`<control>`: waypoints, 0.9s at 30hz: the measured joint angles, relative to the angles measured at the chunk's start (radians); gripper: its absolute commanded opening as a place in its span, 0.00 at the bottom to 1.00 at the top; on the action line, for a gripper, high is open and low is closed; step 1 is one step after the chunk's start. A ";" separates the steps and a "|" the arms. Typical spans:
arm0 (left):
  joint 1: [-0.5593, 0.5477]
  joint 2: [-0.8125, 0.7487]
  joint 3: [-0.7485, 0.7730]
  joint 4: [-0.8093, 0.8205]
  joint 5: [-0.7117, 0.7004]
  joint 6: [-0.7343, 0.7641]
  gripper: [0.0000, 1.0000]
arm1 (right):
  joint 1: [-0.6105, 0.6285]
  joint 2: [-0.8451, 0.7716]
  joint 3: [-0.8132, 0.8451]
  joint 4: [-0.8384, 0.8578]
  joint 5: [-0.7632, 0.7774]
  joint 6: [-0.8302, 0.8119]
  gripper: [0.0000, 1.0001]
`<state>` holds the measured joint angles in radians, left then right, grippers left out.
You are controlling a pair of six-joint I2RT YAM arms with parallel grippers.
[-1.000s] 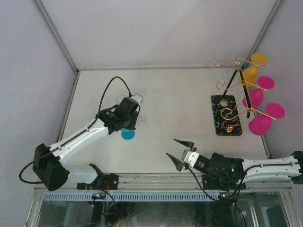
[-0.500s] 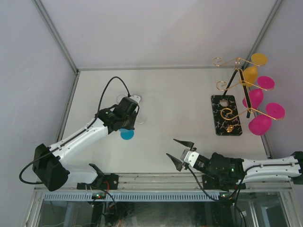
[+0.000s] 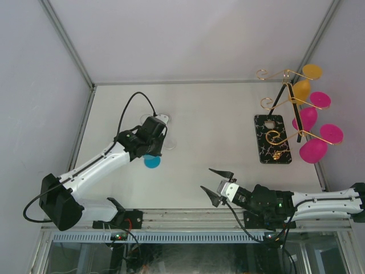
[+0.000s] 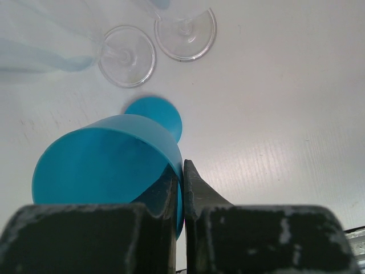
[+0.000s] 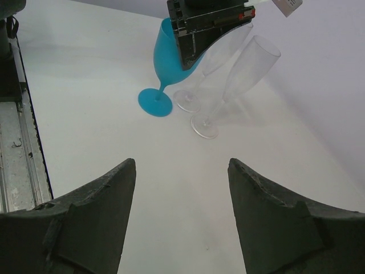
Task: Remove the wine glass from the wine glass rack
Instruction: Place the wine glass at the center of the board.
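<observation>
A blue wine glass [image 3: 152, 162] is away from the rack, at the table's left middle. It leans, with its foot on or just above the table. My left gripper [image 3: 152, 153] is shut on its rim, one finger inside the bowl [image 4: 108, 165] and one outside [image 4: 197, 185]. The right wrist view shows the same grip on the blue glass [image 5: 165, 51]. The wine glass rack [image 3: 272, 138], gold wire on a black marbled base, stands at the right with pink glasses [image 3: 313, 151] and one yellow glass [image 3: 301, 88] hanging from it. My right gripper [image 3: 206, 178] is open near the front edge, holding nothing.
Two clear flutes [image 5: 239, 74] stand right behind the blue glass, their round feet [image 4: 126, 56] close to its foot. A metal frame rail [image 3: 80, 131] runs along the table's left side and walls close in at the back and right.
The left jaws have closed a little tighter on the blue glass's rim, and the glass has shifted slightly to the left. The right arm has not moved.
</observation>
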<state>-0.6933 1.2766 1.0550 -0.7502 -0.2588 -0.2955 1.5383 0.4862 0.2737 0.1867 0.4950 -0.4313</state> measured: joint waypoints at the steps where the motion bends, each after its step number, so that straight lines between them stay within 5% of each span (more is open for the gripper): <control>1: 0.001 0.000 0.000 0.000 0.000 0.000 0.06 | 0.000 0.000 0.000 -0.002 0.000 0.000 0.65; 12: 0.014 0.006 0.000 0.004 0.009 0.011 0.19 | 0.000 0.000 0.000 -0.005 0.000 0.001 0.65; 17: 0.015 0.005 0.002 -0.001 0.020 0.011 0.34 | 0.000 0.000 0.000 -0.005 0.000 0.001 0.65; 21: 0.015 -0.021 0.028 -0.024 0.026 0.021 0.54 | 0.000 0.000 0.000 -0.006 0.000 0.001 0.65; 27: 0.015 -0.167 0.068 -0.048 0.024 0.032 0.65 | 0.000 0.001 0.000 -0.005 0.000 0.003 0.66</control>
<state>-0.6781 1.1095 1.1229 -0.7986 -0.2352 -0.2634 1.5379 0.4870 0.2737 0.1814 0.4946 -0.4278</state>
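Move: The left fingers grip the right side of the blue wine glass's rim; its middle is about 3 cm left of that hand, level fore-and-aft, some 7 cm below. One clear glass stands roughly 8 cm ahead and 2 cm left of the hand, the other 8 cm ahead and 5 cm right, their middles 6 cm below. From the idle right hand the blue glass lies some 9 cm ahead, 22 cm left, 13 cm lower. The left fingers open, letting go of the blue rim, then rise about 6 cm, tips tilting up some 10 degrees. ##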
